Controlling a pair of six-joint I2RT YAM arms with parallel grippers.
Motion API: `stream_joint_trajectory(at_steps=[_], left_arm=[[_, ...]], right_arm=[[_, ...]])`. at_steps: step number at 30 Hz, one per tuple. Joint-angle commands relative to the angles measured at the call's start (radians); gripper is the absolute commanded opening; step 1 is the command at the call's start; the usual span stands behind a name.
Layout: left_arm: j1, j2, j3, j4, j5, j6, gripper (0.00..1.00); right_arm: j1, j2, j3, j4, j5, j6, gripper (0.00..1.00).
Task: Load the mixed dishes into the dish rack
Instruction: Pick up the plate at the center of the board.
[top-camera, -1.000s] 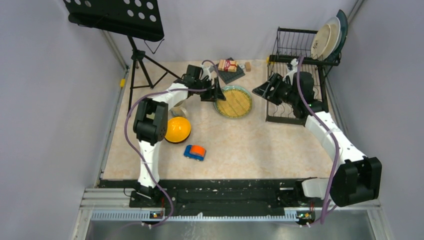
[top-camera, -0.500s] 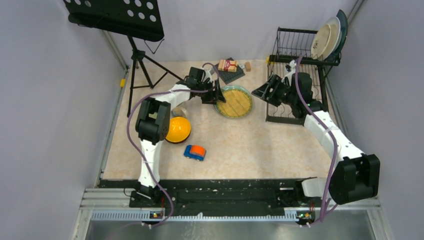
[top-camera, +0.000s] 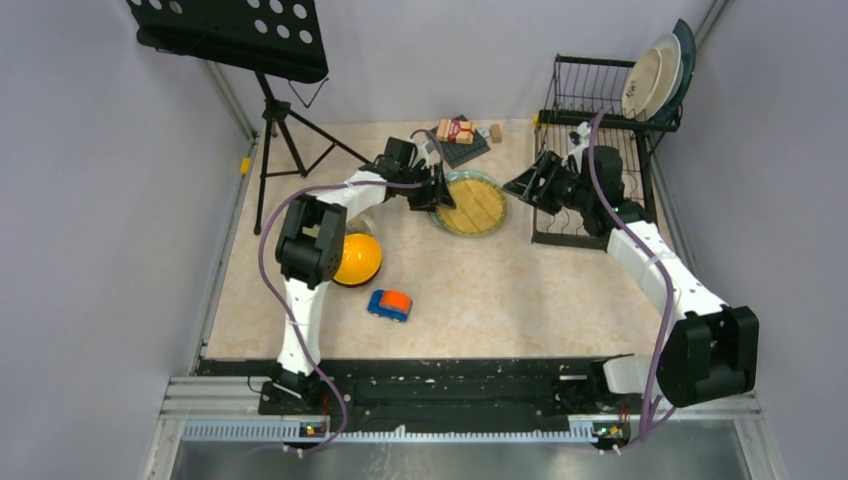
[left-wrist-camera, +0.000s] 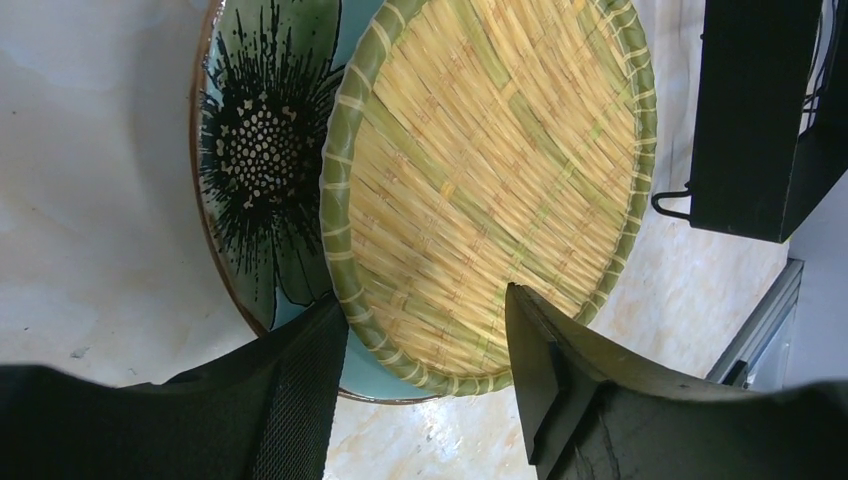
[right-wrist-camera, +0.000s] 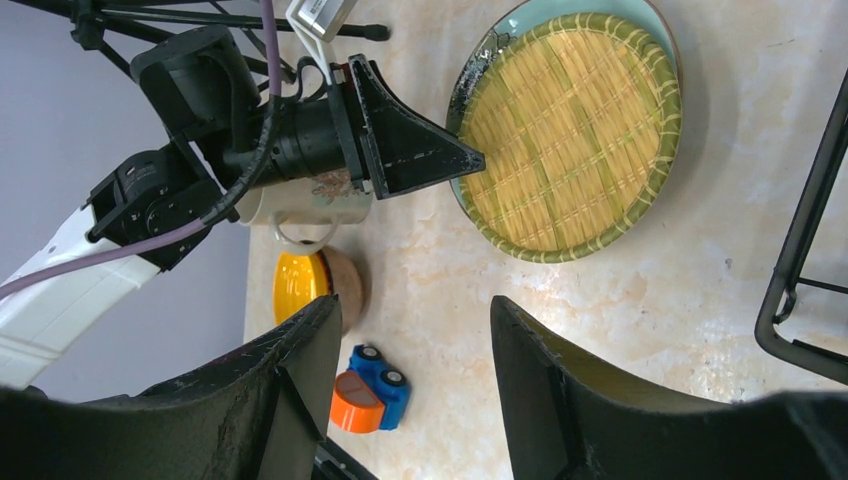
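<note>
A yellowish woven round plate (top-camera: 472, 206) lies on a mint-green flowered plate (left-wrist-camera: 262, 150) at the table's middle. My left gripper (top-camera: 438, 192) is open at their left rim. In the left wrist view its jaws stand either side of the woven plate's (left-wrist-camera: 490, 180) near rim, not clamped. My right gripper (top-camera: 523, 184) hovers open and empty between the plates and the dish rack (top-camera: 600, 110). Three plates (top-camera: 655, 75) stand in the rack's upper tier. An orange-yellow bowl (top-camera: 356, 258) and a pale mug (right-wrist-camera: 300, 205) sit by the left arm.
A blue-and-orange toy car (top-camera: 390, 304) lies in front of the bowl. A small packet on a dark mat (top-camera: 458, 134) sits at the back. A black music stand (top-camera: 235, 35) on a tripod occupies the back left corner.
My left gripper has lowered slightly at the plates' rim and its jaws have narrowed a little. My right gripper has shifted only slightly.
</note>
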Motion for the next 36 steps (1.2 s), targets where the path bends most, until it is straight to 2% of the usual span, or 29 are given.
stream_joint_trajectory(at_steps=[1,12,16,20,25,29,36], left_arm=[[-0.004,0.036,-0.012,-0.007,-0.029,-0.018,0.62],[-0.003,0.004,-0.079,0.077,-0.010,-0.042,0.46],[-0.002,-0.007,-0.087,0.101,0.010,-0.053,0.33],[-0.002,-0.017,-0.091,0.137,0.038,-0.079,0.30],[0.000,-0.048,-0.125,0.190,0.058,-0.099,0.16],[0.004,-0.074,-0.156,0.246,0.081,-0.113,0.13],[0.011,-0.103,-0.193,0.320,0.108,-0.139,0.00]], right_arm=[[0.012,0.012,0.003,0.018,-0.018,0.004,0.58],[0.012,0.012,-0.001,0.009,-0.017,0.002,0.57],[0.012,0.011,-0.011,0.017,-0.021,0.014,0.57],[0.012,0.012,-0.013,0.011,-0.012,0.012,0.57],[0.013,0.020,-0.012,0.005,-0.005,0.006,0.57],[0.013,0.027,-0.012,0.004,-0.010,0.005,0.57],[0.012,0.032,-0.014,-0.002,-0.012,0.004,0.57]])
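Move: The left hand, open at its left rim, has the middle of the woven plate about 5 cm to its right, 1 cm back and 2 cm lower. The floral plate beneath lies some 4 cm right, level ahead, 4 cm down; the wrapped box is about 14 cm ahead, 2 cm right, and the yellow bowl 12 cm back, 18 cm left. From the right hand, the woven plate lies some 7 cm ahead, 9 cm left, 19 cm down. Left hand sinks 1 cm, pinches the woven plate's left rim, then eases up, tipping fingers upward; right lowers 2 cm. ##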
